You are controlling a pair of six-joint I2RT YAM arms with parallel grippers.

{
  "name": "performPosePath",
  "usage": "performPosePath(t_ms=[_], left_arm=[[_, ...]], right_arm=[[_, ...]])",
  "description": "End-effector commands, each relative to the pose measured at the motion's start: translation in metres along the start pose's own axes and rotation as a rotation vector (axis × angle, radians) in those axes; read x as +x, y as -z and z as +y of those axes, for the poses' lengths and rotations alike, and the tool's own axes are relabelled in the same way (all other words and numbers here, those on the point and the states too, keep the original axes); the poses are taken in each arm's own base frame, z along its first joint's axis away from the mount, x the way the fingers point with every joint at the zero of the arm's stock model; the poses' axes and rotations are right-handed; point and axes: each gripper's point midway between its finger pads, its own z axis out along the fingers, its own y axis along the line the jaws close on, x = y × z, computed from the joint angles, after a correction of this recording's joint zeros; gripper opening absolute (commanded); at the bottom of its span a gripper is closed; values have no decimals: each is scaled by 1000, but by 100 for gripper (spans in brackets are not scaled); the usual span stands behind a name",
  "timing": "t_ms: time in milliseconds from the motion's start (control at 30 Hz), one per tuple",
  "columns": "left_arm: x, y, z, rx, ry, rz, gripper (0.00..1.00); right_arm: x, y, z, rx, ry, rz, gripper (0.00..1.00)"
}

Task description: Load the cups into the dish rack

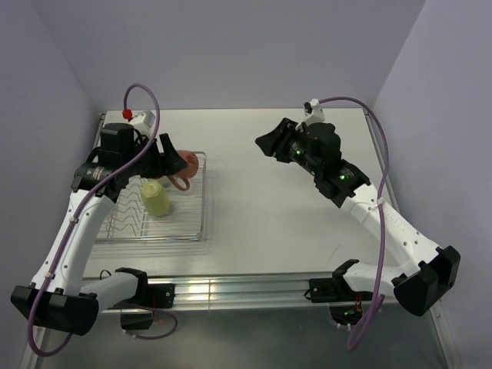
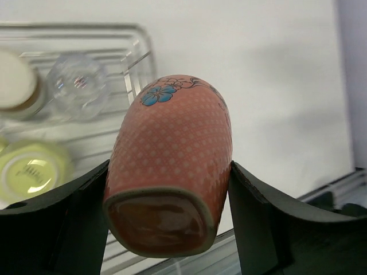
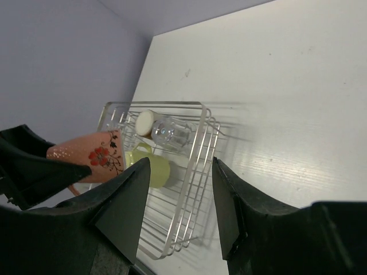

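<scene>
My left gripper (image 1: 174, 161) is shut on a salmon-orange mug (image 1: 190, 163) with a flower print, holding it on its side above the far right corner of the dish rack (image 1: 188, 223). In the left wrist view both fingers (image 2: 252, 206) press the mug's (image 2: 172, 149) sides. In the rack sit a pale yellow-green mug (image 1: 156, 198), a clear glass tumbler (image 2: 77, 86) and a cream-bottomed cup (image 2: 14, 80). My right gripper (image 1: 267, 143) hangs open and empty above the table, to the right of the rack. Its wrist view shows the rack (image 3: 200, 154), the yellow-green mug (image 3: 156, 170) and the tumbler (image 3: 169, 132).
The rack stands on the left part of a white table (image 1: 284, 207) whose metal rail (image 1: 231, 288) runs along the near edge. Purple walls close in the back and both sides.
</scene>
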Motion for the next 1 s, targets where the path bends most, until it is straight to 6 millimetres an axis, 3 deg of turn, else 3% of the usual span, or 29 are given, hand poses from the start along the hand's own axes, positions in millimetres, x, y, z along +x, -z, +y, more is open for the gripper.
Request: performPosePath(t_ms=[0,267,400,967], left_arm=[[11,5,25,-166,-92,8,0],[32,-5,45,-298,-155,66,0],[40,-14,40,-284,-183,92,0],[64,-55,57,-420,-247,199,0]], right_arm=[[-12,3,-9,42,42,-48,55],[-4,-3,-16,63,52,-20,55],[-2,-7,-16,61,54,-13,55],[6,-12,-27,86,65,5,54]])
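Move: Just above the right part of the dish rack, the left hand holds the pink cup; the free spot for it lies about 18 cm below, some 2 cm back and 2 cm left. The green cup stands about 10 cm to the hand's left and 1 cm ahead, the clear glass 10 cm ahead and 4 cm left, the brown-rimmed cup 11 cm ahead and 12 cm left, all roughly 20 cm lower. From the right hand, the free spot is some 28 cm left, 5 cm back and 23 cm down. Lowering the pink cup about 11 cm towards the free spot between the green cup and the rack's right side, the left hand swings its fingers some 30 degrees round to point more steeply down, its left side rising. The fingers keep their hold on the cup. The empty right hand sinks about 2 cm, well clear of the rack. ##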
